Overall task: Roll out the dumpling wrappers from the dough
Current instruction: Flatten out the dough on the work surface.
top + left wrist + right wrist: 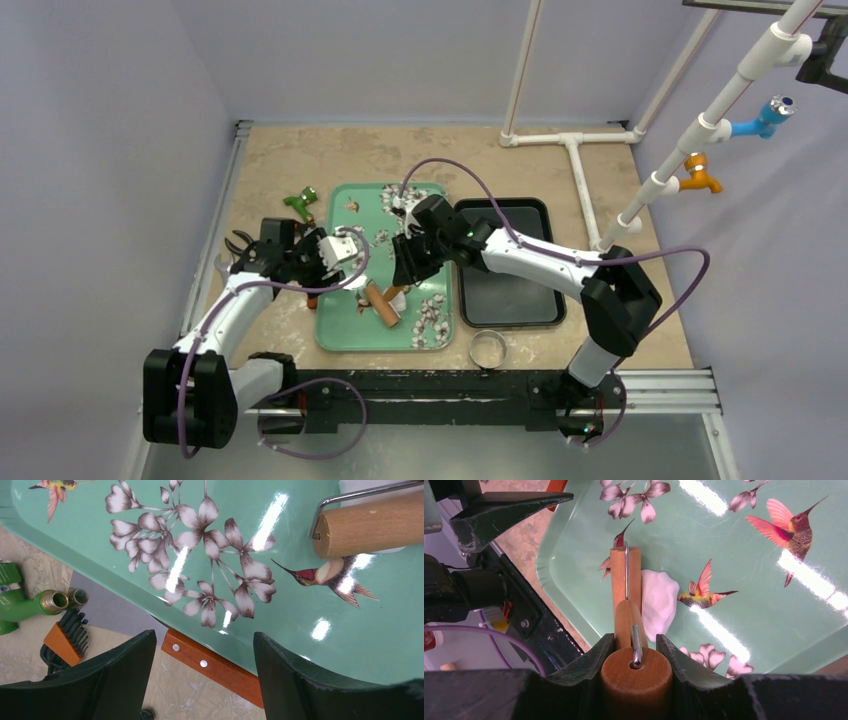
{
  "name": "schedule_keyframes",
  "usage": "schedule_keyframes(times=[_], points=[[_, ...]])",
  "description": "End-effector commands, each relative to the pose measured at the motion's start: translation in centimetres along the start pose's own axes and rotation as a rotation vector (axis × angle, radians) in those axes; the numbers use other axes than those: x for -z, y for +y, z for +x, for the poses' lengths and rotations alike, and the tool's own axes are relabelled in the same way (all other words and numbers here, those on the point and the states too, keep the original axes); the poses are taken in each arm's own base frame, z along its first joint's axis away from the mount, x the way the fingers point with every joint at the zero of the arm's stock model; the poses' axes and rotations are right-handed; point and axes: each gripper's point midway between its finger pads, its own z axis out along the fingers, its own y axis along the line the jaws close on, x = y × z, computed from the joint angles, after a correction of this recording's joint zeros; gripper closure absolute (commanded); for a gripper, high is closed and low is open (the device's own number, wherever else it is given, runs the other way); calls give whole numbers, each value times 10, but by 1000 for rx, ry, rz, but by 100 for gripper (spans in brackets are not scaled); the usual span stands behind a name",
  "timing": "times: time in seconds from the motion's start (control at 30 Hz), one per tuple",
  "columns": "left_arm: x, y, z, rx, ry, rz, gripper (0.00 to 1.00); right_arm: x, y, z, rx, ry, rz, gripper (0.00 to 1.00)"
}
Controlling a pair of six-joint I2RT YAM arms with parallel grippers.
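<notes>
A green bird-patterned tray (345,330) lies mid-table. My right gripper (635,645) (408,262) is shut on the round handle of a wooden roller (636,677). The roller's drum (625,575) rests on the tray, its right side against the dough (659,602), a white, partly flattened piece with an uneven edge. In the left wrist view the drum (372,525) is at the top right. My left gripper (204,645) (345,250) hangs open over the tray's left rim, holding nothing. The dumpling wrapper is the dough being rolled out.
A wooden-handled tool (210,665) pokes out from under the tray's rim below the left gripper. A green hose fitting (20,602) and a small brush (67,637) lie left of the tray. A black tray (505,300), a metal ring cutter (487,348) and white pipes (575,150) are on the right.
</notes>
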Motion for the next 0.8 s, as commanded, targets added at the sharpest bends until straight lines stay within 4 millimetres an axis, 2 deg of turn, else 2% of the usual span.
schedule_keyframes(times=[0.0,0.07,0.2,0.5,0.63,0.77], points=[[-5,-1,-3,16,-22,5,28,-8,-22,15,43,46,83,100],[-5,2,-3,19,-19,-5,29,5,-8,1,53,9,42,100],[-4,5,-8,17,-32,-9,28,36,-8,-29,73,-99,109,100],[-8,12,-7,20,-11,-9,28,53,4,-51,105,-123,101,100],[-13,15,0,13,10,-23,28,53,-6,-52,119,-108,158,100],[-16,13,4,3,11,-23,28,50,-34,-46,127,-78,285,100]])
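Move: The dough lies about 6 cm to the left of the right hand, 3 cm back and some 9 cm below it, partly covered by the wooden roller which that hand already holds. The green tray's middle is roughly 6 cm left and 4 cm ahead of this hand; the black tray's is about 20 cm right and 5 cm ahead. From the left hand, the dough is some 16 cm to the right, 5 cm back and 5 cm lower. Off the dough comes the roller: after a brief hold, the right hand lifts it about 4 cm, easing 2 to 3 cm right and 2 cm forward, and keeps its grip as the wrist tips some 10 degrees. Meanwhile the left hand, fingers still open at the green tray's left rim, sinks nearly 2 cm. ##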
